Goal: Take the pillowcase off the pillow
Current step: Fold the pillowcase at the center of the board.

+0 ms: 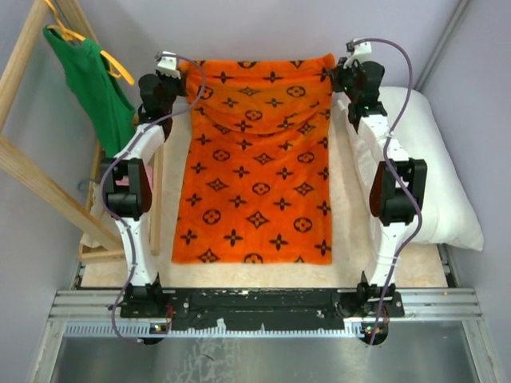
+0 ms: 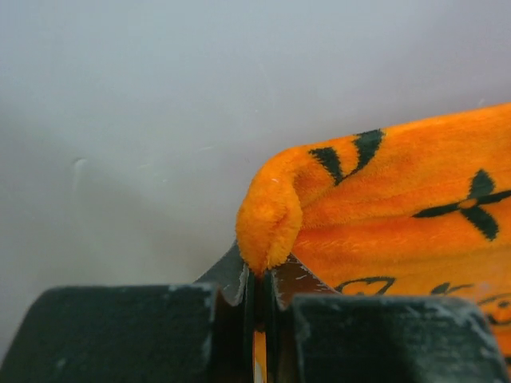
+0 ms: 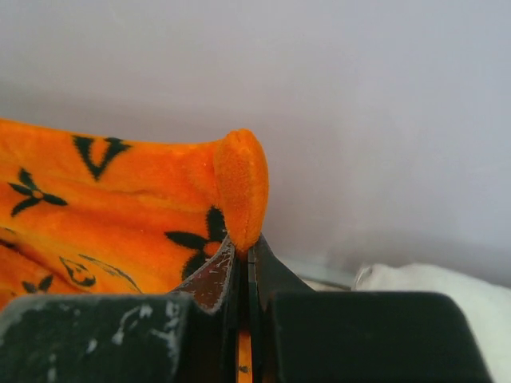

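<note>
The orange pillowcase [image 1: 257, 167] with black motifs hangs spread flat between both arms over the middle of the table. My left gripper [image 1: 180, 73] is shut on its far left corner [image 2: 271, 215]; the fuzzy fabric bulges out above the pinched jaws. My right gripper [image 1: 337, 72] is shut on the far right corner [image 3: 239, 187] in the same way. The white pillow [image 1: 435, 171] lies bare along the right side of the table, outside the pillowcase; a bit of the pillow [image 3: 447, 295] shows low right in the right wrist view.
A green tank top [image 1: 94, 88] hangs on a yellow hanger from a wooden rack [image 1: 32, 171] at the left. A grey wall [image 1: 263, 28] stands close behind the grippers. The metal rail [image 1: 263, 307] holding the arm bases runs along the near edge.
</note>
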Robot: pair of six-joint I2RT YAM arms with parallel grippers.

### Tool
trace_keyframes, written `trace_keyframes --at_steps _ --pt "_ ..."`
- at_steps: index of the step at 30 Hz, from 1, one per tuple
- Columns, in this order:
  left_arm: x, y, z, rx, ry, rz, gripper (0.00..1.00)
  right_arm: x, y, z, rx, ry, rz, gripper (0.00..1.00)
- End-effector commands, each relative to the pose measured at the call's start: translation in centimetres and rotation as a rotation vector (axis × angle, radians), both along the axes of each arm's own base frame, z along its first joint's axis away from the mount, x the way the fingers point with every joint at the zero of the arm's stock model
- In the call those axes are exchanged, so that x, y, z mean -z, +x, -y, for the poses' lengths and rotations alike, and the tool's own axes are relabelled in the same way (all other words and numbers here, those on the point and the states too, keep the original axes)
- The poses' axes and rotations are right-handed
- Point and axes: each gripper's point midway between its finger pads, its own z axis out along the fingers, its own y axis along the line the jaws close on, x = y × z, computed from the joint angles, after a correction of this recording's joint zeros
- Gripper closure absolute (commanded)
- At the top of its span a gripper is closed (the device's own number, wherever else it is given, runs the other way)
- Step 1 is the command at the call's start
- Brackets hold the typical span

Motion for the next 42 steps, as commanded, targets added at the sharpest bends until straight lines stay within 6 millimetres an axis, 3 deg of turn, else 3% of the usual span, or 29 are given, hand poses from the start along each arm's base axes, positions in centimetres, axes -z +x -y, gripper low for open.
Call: trace_keyframes --at_steps 1,2,5,8,14,19,22,25,30,33,36,40,42 --pt "-4.3 -0.9 -0.6 0.044 -0.006 0.125 1.00 -7.3 -1.0 0.6 0.001 -0.061 0.203 1.00" --pt "-5.0 -1.7 -0.6 0.044 -0.001 0.146 1.00 -7.2 -1.6 0.6 0.001 -0.062 0.210 1.00" --pt "-4.5 -3.0 -1.2 0.023 0.015 0.162 1.00 -9.0 -3.6 0.8 0.007 -0.053 0.276 1.00" --pt "-4.3 -4.9 -1.7 0.014 0.043 0.165 1.00 -9.2 -5.7 0.7 -0.007 -0.066 0.271 1.00" --pt "-2.8 -12.1 -2.7 -0.030 0.021 0.138 1.00 -8.8 -13.0 0.7 -0.027 -0.068 0.286 1.00" --pt "0.1 -18.2 -3.4 -0.071 -0.177 0.011 1.00 -6.8 -17.8 1.6 0.048 0.181 0.219 1.00" --pt "1.6 -21.6 -4.6 -0.149 -0.302 -0.047 1.00 -3.1 -20.0 1.0 0.036 0.282 0.091 1.00" --pt "4.6 -24.5 -5.9 -0.236 -0.317 -0.151 1.00 2.6 -22.8 1.5 0.105 0.357 -0.100 1.00" --pt "10.8 -28.9 -6.0 -0.294 -0.409 -0.371 1.00 13.0 -27.9 4.8 0.365 0.386 -0.391 1.00" --pt "13.6 -31.1 -5.4 -0.296 -0.470 -0.479 1.00 18.0 -31.2 5.9 0.486 0.399 -0.548 1.00" --pt "15.4 -33.0 -4.6 -0.277 -0.510 -0.554 1.00 20.8 -33.3 5.8 0.523 0.434 -0.642 1.00" --pt "17.7 -35.3 -3.2 -0.235 -0.560 -0.654 1.00 22.9 -34.8 5.6 0.550 0.458 -0.707 1.00" --pt "19.3 -36.2 -3.4 -0.261 -0.565 -0.699 0.97 23.3 -35.0 5.5 0.540 0.448 -0.719 0.88"
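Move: Both grippers hold the pillowcase's far edge by its corners, some 27 cm above the board. The board's centre, where the edge goes, lies about 35 cm back and 20 cm right of the left gripper; the wooden box lies 34 cm back and 15 cm left of that gripper. From the right gripper the centre is roughly 32 cm back and 20 cm left, and the white pillow some 22 cm back and 19 cm right, about 22 cm below. Keep both corners pinched and draw the far edge back over the lying pillowcase about 35 cm, almost level at first, then sinking steeply towards the board's centre, the left gripper some 17 cm in all and the right nearer 23. As they sink, tip both sets of fingers down about 40 degrees and roll each gripper's outer side downward. ##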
